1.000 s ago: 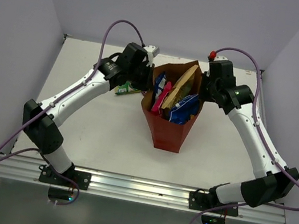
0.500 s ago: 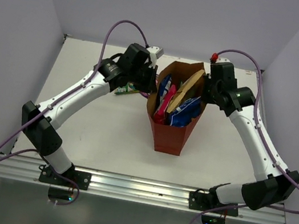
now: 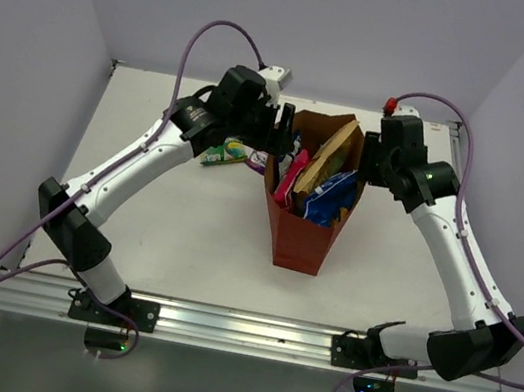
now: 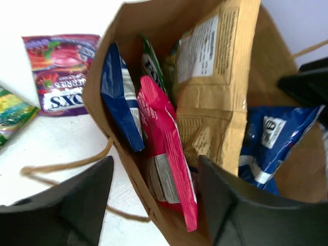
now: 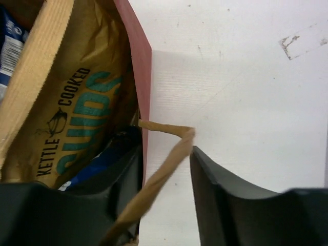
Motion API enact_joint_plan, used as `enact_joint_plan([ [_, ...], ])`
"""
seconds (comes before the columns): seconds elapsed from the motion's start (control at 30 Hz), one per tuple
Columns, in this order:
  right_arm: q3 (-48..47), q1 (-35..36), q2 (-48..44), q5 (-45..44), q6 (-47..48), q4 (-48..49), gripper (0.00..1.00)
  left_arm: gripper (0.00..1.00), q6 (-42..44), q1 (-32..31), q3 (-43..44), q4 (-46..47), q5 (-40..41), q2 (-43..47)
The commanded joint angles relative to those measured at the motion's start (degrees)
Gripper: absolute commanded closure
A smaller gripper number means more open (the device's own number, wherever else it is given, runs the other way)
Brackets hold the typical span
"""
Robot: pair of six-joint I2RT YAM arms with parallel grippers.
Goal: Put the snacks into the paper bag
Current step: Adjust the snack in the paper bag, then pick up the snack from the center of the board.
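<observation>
The red-brown paper bag point(image 3: 300, 238) stands upright mid-table, mouth open. Inside lean a pink packet point(image 4: 164, 133), a blue-and-white one point(image 4: 120, 102), a tan-brown chips bag point(image 4: 215, 77) and another blue packet point(image 4: 271, 138). A purple candy packet point(image 4: 61, 72) and a green packet point(image 4: 13, 115) lie on the table left of the bag. My left gripper point(image 4: 154, 205) is open, its fingers straddling the bag's left wall without touching. My right gripper point(image 5: 166, 169) is open over the right rim, one finger inside, the twine handle point(image 5: 164, 164) loose between them.
The bag's left twine handle point(image 4: 61, 166) sticks out from the rim above the white table point(image 3: 166, 220). Walls close in the table at the back and both sides. A metal rail point(image 3: 239, 326) carrying the arm bases runs along the near edge.
Both grippers, shut on the bag's rim before, have opened and let it go. The bag has shifted slightly right and stands straighter.
</observation>
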State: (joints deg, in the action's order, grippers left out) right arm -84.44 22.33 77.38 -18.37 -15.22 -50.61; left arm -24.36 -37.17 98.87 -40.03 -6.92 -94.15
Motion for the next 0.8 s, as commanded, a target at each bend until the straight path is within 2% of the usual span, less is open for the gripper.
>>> enact_joint_plan([
  [0.0,-4.5,-0.1,-3.5,1.2,-0.8,-0.3,0.50,0.27,3.2,0.0,4.9,2.2,5.7,5.8],
  [0.03,-4.9,-0.1,-3.8,2.1,-0.8,-0.4,0.43,0.23,3.8,0.0,5.4,2.1,6.6,6.5],
  [0.13,-5.6,-0.2,-5.7,4.8,-0.9,0.2,0.34,0.15,6.4,0.0,6.9,2.1,11.3,9.2],
  [0.23,-5.7,-0.2,-7.2,7.6,-0.8,1.3,0.27,0.10,8.3,0.0,6.4,3.1,18.8,11.9],
  [0.4,-6.0,-0.2,-9.2,10.9,0.6,2.4,0.20,0.07,8.7,2.6,0.7,6.6,23.8,15.5],
  [0.63,0.9,-0.2,-16.9,15.0,2.1,9.6,0.08,0.07,4.9,10.1,-10.3,12.6,25.0,16.9],
  [0.77,6.1,-0.1,-21.7,15.3,3.2,14.3,0.06,0.09,0.5,15.7,-16.4,16.8,20.5,14.9],
])
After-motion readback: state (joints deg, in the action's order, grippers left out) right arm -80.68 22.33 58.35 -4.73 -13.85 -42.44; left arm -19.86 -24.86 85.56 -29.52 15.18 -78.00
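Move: The green packet lies flat on the table, some 22 cm ahead of the left hand, 17 cm to its left and 27 cm lower. The purple packet is 20 cm ahead of that hand and about 6 cm left, just as low. The paper bag's middle is roughly level fore and aft, 8 cm right and 15 cm down. From the right hand, the bag is about 11 cm left and 14 cm below; the green packet is 22 cm ahead, 37 cm left and 25 cm lower. The left hand, its part-open fingers still astride the bag's left rim, opens wide and lifts off it in an arc, swinging about 16 cm left towards the green packet, first up some 14 cm, then down 9 cm with a late push forward, while the wrist turns roughly 30 degrees counter-clockwise. Meanwhile the right hand spreads its fingers wide, comes free of the right rim and handle, and rises and draws back, its fingers tipping upward. ##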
